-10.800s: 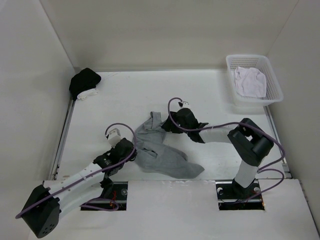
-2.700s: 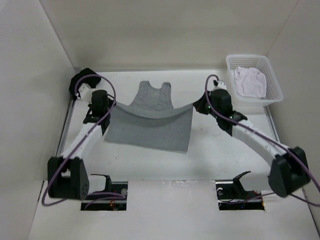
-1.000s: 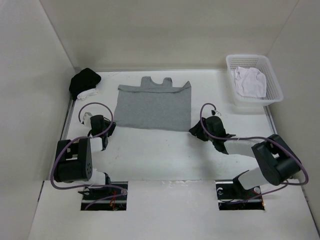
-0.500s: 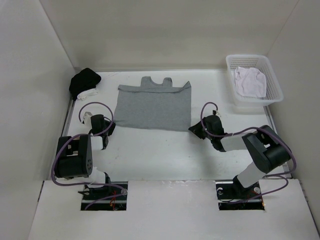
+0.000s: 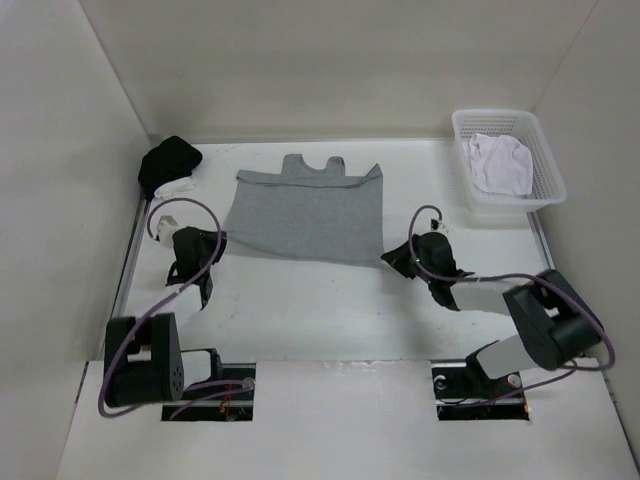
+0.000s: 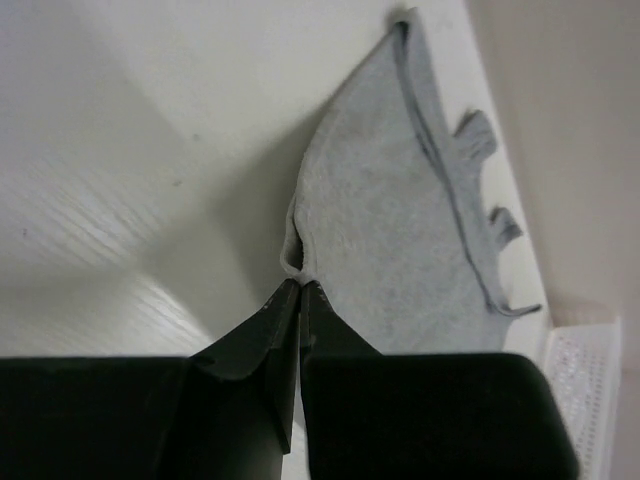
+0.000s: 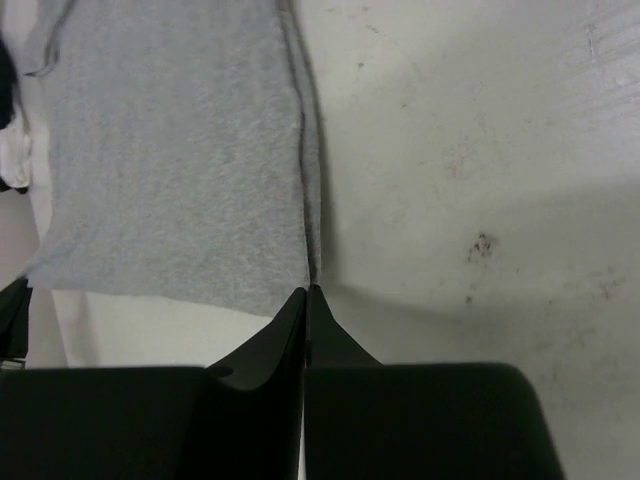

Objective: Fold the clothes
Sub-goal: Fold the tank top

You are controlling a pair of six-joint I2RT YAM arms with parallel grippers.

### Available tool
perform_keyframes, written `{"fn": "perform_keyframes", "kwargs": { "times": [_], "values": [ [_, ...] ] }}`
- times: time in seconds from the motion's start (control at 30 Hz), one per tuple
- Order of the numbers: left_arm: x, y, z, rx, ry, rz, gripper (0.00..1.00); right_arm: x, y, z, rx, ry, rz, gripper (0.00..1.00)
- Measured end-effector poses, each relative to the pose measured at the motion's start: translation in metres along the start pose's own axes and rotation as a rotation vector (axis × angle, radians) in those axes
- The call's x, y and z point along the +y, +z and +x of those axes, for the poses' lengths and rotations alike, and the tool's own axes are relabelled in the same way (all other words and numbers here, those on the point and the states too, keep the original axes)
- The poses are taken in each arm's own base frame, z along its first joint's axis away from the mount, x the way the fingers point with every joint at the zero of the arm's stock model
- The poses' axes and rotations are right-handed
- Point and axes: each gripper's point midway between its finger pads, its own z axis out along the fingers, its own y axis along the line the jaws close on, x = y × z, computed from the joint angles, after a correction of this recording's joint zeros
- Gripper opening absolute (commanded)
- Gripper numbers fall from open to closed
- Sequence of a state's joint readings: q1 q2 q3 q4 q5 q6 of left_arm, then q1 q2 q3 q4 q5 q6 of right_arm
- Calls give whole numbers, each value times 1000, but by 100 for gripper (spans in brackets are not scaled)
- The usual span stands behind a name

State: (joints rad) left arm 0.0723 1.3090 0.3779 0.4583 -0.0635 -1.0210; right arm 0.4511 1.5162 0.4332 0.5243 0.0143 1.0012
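The clothes [image 5: 305,212] are one heather-grey knit garment spread flat at the middle of the white table [image 5: 320,305], with small tabs along its far edge. My left gripper [image 5: 220,243] is shut on the garment's near left corner. The left wrist view shows that gripper [image 6: 298,283] pinching a small fold of the grey cloth [image 6: 400,230]. My right gripper [image 5: 386,259] is shut on the near right corner. In the right wrist view its closed tips [image 7: 308,290] bite the hemmed edge of the cloth [image 7: 170,150].
A white plastic basket [image 5: 548,160] holding a white cloth [image 5: 500,163] stands at the back right. A black-and-white fabric bundle [image 5: 168,166] lies in the back left corner. White walls enclose the table on three sides.
Both grippers have closed on the garment's near corners. The left arm has stretched forward and slightly left; the right gripper has crept up to the right corner. The garment was crumpled before and is now spread out.
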Motion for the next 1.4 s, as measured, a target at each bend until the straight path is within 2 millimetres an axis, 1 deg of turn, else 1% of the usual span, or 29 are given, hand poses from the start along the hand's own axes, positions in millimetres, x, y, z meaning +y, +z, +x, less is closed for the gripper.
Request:
{"fn": "perform_keyframes", "kwargs": {
  "times": [0.03, 0.1, 0.17, 0.2, 0.3, 0.37, 0.47, 0.53, 0.57, 0.63, 0.67, 0.7, 0.73, 0.77, 0.8, 0.87, 0.93, 0.97, 1.03, 1.07, 1.13, 1.2, 1.23, 1.3, 1.33, 1.4],
  "values": [
    [-9, -7, -5, -15, 0, 27, 0, 5, -7, -4, -13, -11, -15, 0],
    [-27, -23, -16, -43, -3, 85, 0, 20, -24, -14, -44, -37, -59, 0],
    [-49, -47, -27, -70, -3, 160, 0, 41, -47, -26, -89, -71, -116, 0],
    [-59, -59, -31, -84, -2, 196, 0, 53, -61, -31, -116, -94, -149, 0],
    [-93, -107, -44, -118, 16, 308, 0, 87, -115, -38, -180, -169, -244, 0],
    [-120, -145, -57, -145, 37, 386, 0, 113, -162, -45, -230, -209, -322, 0],
    [-169, -218, -89, -220, 69, 528, 0, 149, -236, -64, -300, -243, -419, 0],
    [-197, -269, -110, -279, 78, 629, 0, 172, -285, -79, -340, -241, -496, 0],
    [-207, -294, -120, -311, 78, 679, 0, 183, -309, -87, -354, -234, -537, 0],
    [-219, -332, -133, -357, 75, 752, 0, 198, -345, -100, -368, -221, -597, 0],
    [-221, -345, -137, -374, 74, 773, 0, 202, -356, -105, -371, -217, -613, 0],
    [-222, -351, -139, -385, 75, 781, 0, 206, -363, -108, -373, -216, -623, 0],
    [-221, -352, -140, -388, 77, 780, 0, 208, -366, -111, -378, -221, -618, 0],
    [-219, -348, -138, -383, 81, 767, 0, 210, -363, -111, -385, -237, -602, 0],
    [-216, -338, -135, -371, 85, 744, 0, 212, -356, -111, -394, -257, -574, 0],
    [-205, -308, -124, -330, 96, 680, 0, 213, -333, -106, -406, -314, -499, 0],
    [-189, -265, -107, -272, 111, 583, 0, 207, -293, -104, -419, -364, -398, 0],
    [-178, -239, -97, -237, 120, 522, 0, 201, -270, -103, -415, -380, -349, 0],
    [-152, -185, -75, -161, 138, 387, 0, 175, -213, -107, -387, -394, -228, 0],
    [-140, -162, -65, -129, 144, 326, 0, 160, -187, -109, -362, -386, -178, 0],
    [-113, -116, -46, -69, 159, 202, 0, 123, -130, -113, -292, -345, -76, 0],
    [-91, -74, -28, -16, 172, 97, 0, 88, -82, -111, -208, -302, 16, 0],
    [-82, -52, -21, 3, 176, 55, 0, 75, -59, -110, -169, -279, 40, 0],
    [-66, -11, -7, 37, 183, -24, 0, 55, -19, -107, -96, -246, 87, 0],
    [-60, 6, -2, 53, 186, -57, 0, 50, -1, -108, -68, -231, 98, 0],
    [-59, 43, 2, 68, 190, -92, 0, 49, 33, -117, -37, -203, 102, 0]
  ]
}}
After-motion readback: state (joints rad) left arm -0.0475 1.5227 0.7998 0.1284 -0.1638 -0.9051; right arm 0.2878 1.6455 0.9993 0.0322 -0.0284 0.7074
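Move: My two hands already pinch the corners of the tank top's near, folded edge. Its middle lies about 6 cm ahead and 16 cm right of my left hand, and about 11 cm ahead and 16 cm left of my right. The straps point away from me, some 8 cm beyond that middle. The black cloth is 14 cm ahead and 11 cm left of my left hand; the white basket's middle is 19 cm ahead and 24 cm right of my right hand. Keeping both corners pinched, I sweep the tank top up off the table and back towards me, both hands rising nearly 40 cm and drawing back a bit under 20, fingers tipping up some 45 degrees. Then I reverse, swinging both hands forward and down as the fingers tip back, to bring the held edge low over the far part of the table, past where I began; my left ends near table height, my right some 5 cm higher. ##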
